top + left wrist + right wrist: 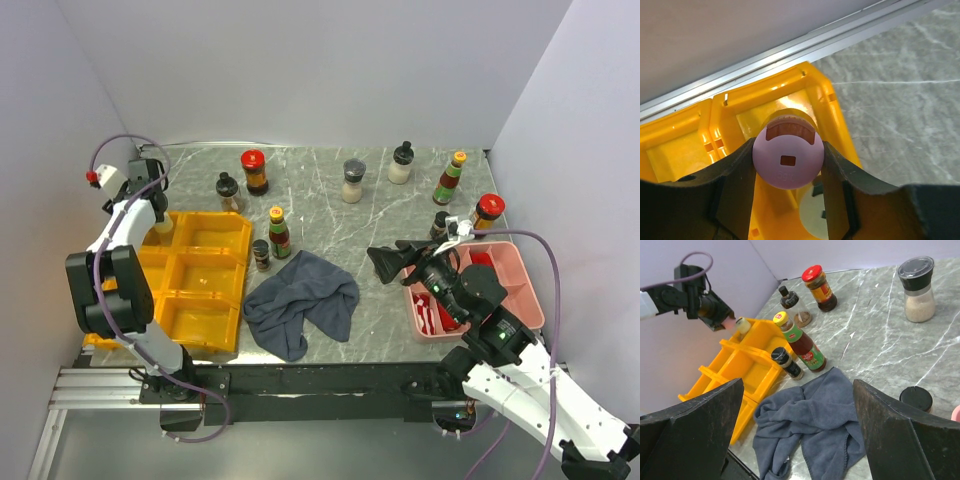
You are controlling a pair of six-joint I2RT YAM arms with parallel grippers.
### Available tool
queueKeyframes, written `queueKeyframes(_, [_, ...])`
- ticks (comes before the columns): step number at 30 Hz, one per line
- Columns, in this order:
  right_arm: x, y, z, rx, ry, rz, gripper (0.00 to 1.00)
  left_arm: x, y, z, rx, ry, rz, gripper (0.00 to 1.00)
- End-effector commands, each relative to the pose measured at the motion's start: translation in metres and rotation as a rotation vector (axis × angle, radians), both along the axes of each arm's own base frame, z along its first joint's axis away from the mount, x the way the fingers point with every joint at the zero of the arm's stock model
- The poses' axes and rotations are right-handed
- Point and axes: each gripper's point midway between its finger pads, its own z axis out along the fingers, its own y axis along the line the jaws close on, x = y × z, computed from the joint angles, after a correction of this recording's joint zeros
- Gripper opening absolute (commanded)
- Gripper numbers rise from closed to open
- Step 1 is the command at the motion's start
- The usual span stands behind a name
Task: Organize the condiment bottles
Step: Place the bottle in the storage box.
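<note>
My left gripper (787,148) is shut on a pink-capped jar (787,159), holding it over the far-left compartment of the yellow tray (827,107). A pale-capped jar (816,216) stands in that compartment just below. My right gripper (800,440) hangs open and holds nothing, just right of the dark grey cloth (815,425). Near the tray stand a yellow-capped sauce bottle (278,232) and a small black-capped jar (261,255). Further back are a red-capped jar (254,170), a black-capped jar (227,190), a grey-capped grinder (353,181), another black-capped jar (401,162) and an orange-capped bottle (450,178).
A pink tray (523,283) holding red items sits at the right, under my right arm. A red-capped jar (487,211) and a small black-capped jar (439,224) stand just behind it. Walls close the table at the back and on both sides.
</note>
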Motion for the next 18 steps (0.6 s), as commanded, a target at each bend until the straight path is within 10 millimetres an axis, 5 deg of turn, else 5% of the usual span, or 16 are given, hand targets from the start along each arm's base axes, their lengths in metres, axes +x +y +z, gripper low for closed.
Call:
queueKeyframes(1, [-0.002,-0.002,0.009,0.004,-0.037,0.001,0.98,0.007,-0.005,-0.011,-0.046,-0.041,-0.010,0.22])
queueKeyframes(9, [-0.003,-0.001,0.009,0.006,-0.041,0.010,0.98,0.005,-0.006,-0.022,-0.048,-0.017,-0.022,0.60])
queueKeyframes(14, [-0.002,0.001,0.008,0.001,-0.036,0.014,0.98,0.001,-0.005,-0.004,-0.032,-0.052,-0.017,0.81])
queueKeyframes(18, [-0.002,0.003,0.006,-0.002,-0.032,0.024,0.98,-0.002,-0.004,0.030,-0.014,-0.105,-0.013,0.90])
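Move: The left hand holds the pink-capped bottle over the storage box's far-left compartment, whose middle is about 3 cm to the hand's right, 1 cm back and 9 cm below. The cream-capped bottle already in that compartment stands some 5 cm to the hand's right and 1 cm farther out. Outside the box, the black-capped bottle is about 23 cm right and 6 cm ahead. From the right hand, the compartment lies roughly 57 cm left, 18 cm ahead and 25 cm below. Still pinching the pink-capped bottle, the left hand eases it straight down about 2.5 cm into the far-left compartment beside the cream-capped bottle. There the fingers spread from about half open to nearly wide and let go of the bottle, and the hand just begins to lift, its tilt hardly changed. ##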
